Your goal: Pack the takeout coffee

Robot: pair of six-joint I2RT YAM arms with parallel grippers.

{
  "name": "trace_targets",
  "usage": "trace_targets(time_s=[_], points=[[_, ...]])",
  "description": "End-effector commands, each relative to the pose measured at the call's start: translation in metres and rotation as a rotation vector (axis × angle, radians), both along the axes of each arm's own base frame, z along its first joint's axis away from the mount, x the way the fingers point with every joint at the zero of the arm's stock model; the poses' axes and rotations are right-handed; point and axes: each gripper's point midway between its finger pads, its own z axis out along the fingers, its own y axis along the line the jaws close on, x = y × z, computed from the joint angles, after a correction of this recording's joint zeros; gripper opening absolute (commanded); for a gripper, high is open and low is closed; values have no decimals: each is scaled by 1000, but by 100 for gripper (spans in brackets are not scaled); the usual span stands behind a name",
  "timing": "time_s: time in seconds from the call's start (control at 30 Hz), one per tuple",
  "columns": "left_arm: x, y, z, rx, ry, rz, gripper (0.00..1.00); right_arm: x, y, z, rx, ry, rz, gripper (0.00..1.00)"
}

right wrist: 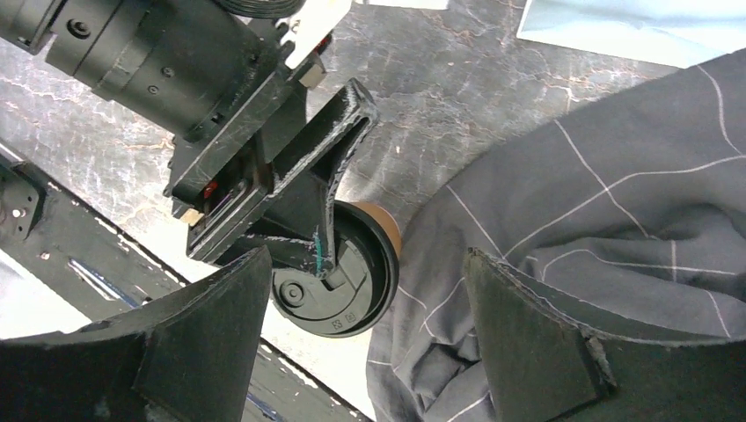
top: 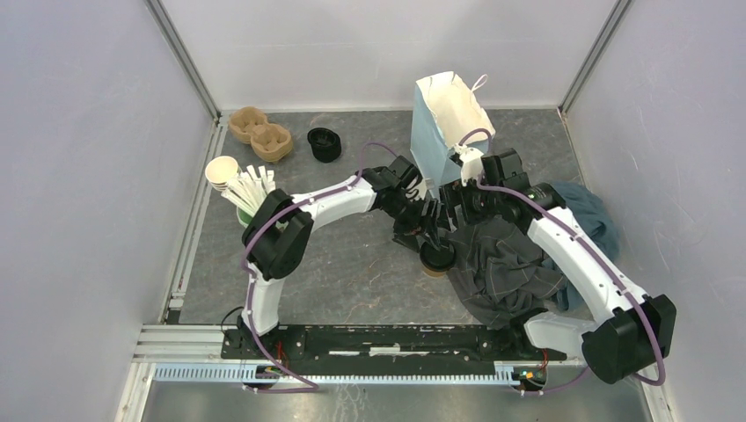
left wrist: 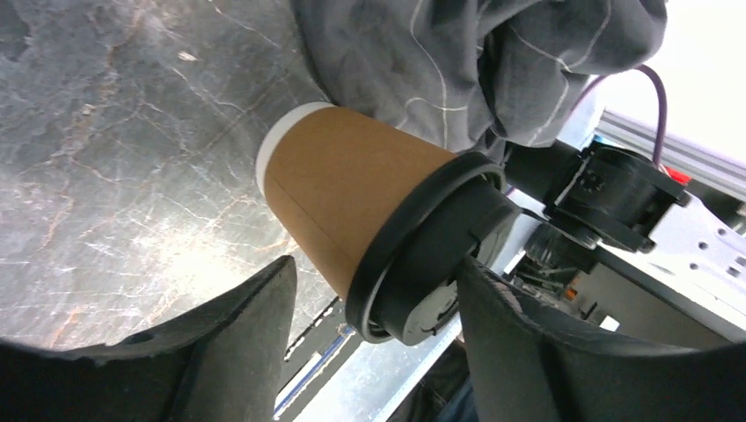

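Note:
One takeout coffee (top: 437, 258), a brown paper cup (left wrist: 352, 185) with a black sip lid (right wrist: 352, 290), stands mid-table at the edge of a grey checked cloth (top: 506, 264). My left gripper (top: 428, 236) is down over it, and in the left wrist view the left gripper (left wrist: 376, 264) has the lid at fingertip level. Its right finger (left wrist: 510, 343) overlaps the lid's rim. Bare table shows between the left finger (left wrist: 237, 343) and the cup. My right gripper (right wrist: 368, 259) hovers open just beyond, over the lid and cloth (right wrist: 598, 202), holding nothing.
A pale blue paper bag (top: 444, 123) stands open at the back centre. A pulp cup carrier (top: 259, 134) and a stack of black lids (top: 324, 143) sit back left. A green cup of white sticks (top: 245, 198) is left. A blue cloth (top: 594, 215) lies right.

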Motion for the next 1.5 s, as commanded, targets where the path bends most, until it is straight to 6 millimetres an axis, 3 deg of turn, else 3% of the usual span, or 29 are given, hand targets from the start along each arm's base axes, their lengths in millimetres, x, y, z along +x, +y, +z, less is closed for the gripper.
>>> trace_targets(time_s=[0.0,0.13,0.33,0.53,0.67,0.8,1.0,1.1,1.2,1.3,1.37,1.47], points=[[13,6,1,51,-83,24,79,9,-10,22,-22,-81,-31,87],[21,9,25,35,-146,39,88,10,-9,29,-9,-95,-29,87],[53,23,79,-10,-292,125,99,17,-8,50,17,-146,-39,88],[76,58,117,-28,-383,208,100,21,-8,56,28,-174,-43,89],[100,98,132,40,-454,318,98,19,-6,47,31,-157,-32,89],[131,156,148,233,-593,476,93,18,-5,44,32,-151,-20,89],[172,273,221,513,-857,779,95,17,-2,39,35,-137,2,89],[179,340,261,658,-953,950,98,13,2,32,52,-114,22,89],[174,409,287,794,-980,1149,100,8,7,26,79,-90,44,89],[168,462,275,831,-868,1308,100,6,10,23,92,-77,53,89],[164,494,250,804,-730,1404,100,7,12,27,94,-69,61,89],[158,524,210,743,-543,1493,94,10,14,29,102,-78,71,89]])
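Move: The lidded coffee cup stands right at the left fingertips, its middle about 4 cm back, 2 cm to the right and 4 cm down. The cup tray, where the left hand seems to be heading, is some 37 cm ahead and 45 cm left of it, 7 cm lower. Near the tray are the paper cups, 20 cm ahead and 51 cm left of that hand, and the black lids, 34 cm ahead and 28 cm left. From the right hand, the tray lies about 33 cm ahead, 50 cm left and 15 cm down. Spread the left gripper wide and lift it clear of the lidded cup, up and forward first, then sweep it fast to the left, about 50 cm in all and some 27 cm higher, to high over the paper cups near the tray. Swing its fingers counter-clockwise on the way, by roughly 80 degrees, until they point forward and down. Keep the right gripper open near the cup, lifting some 3 cm before easing most of the way down again. ##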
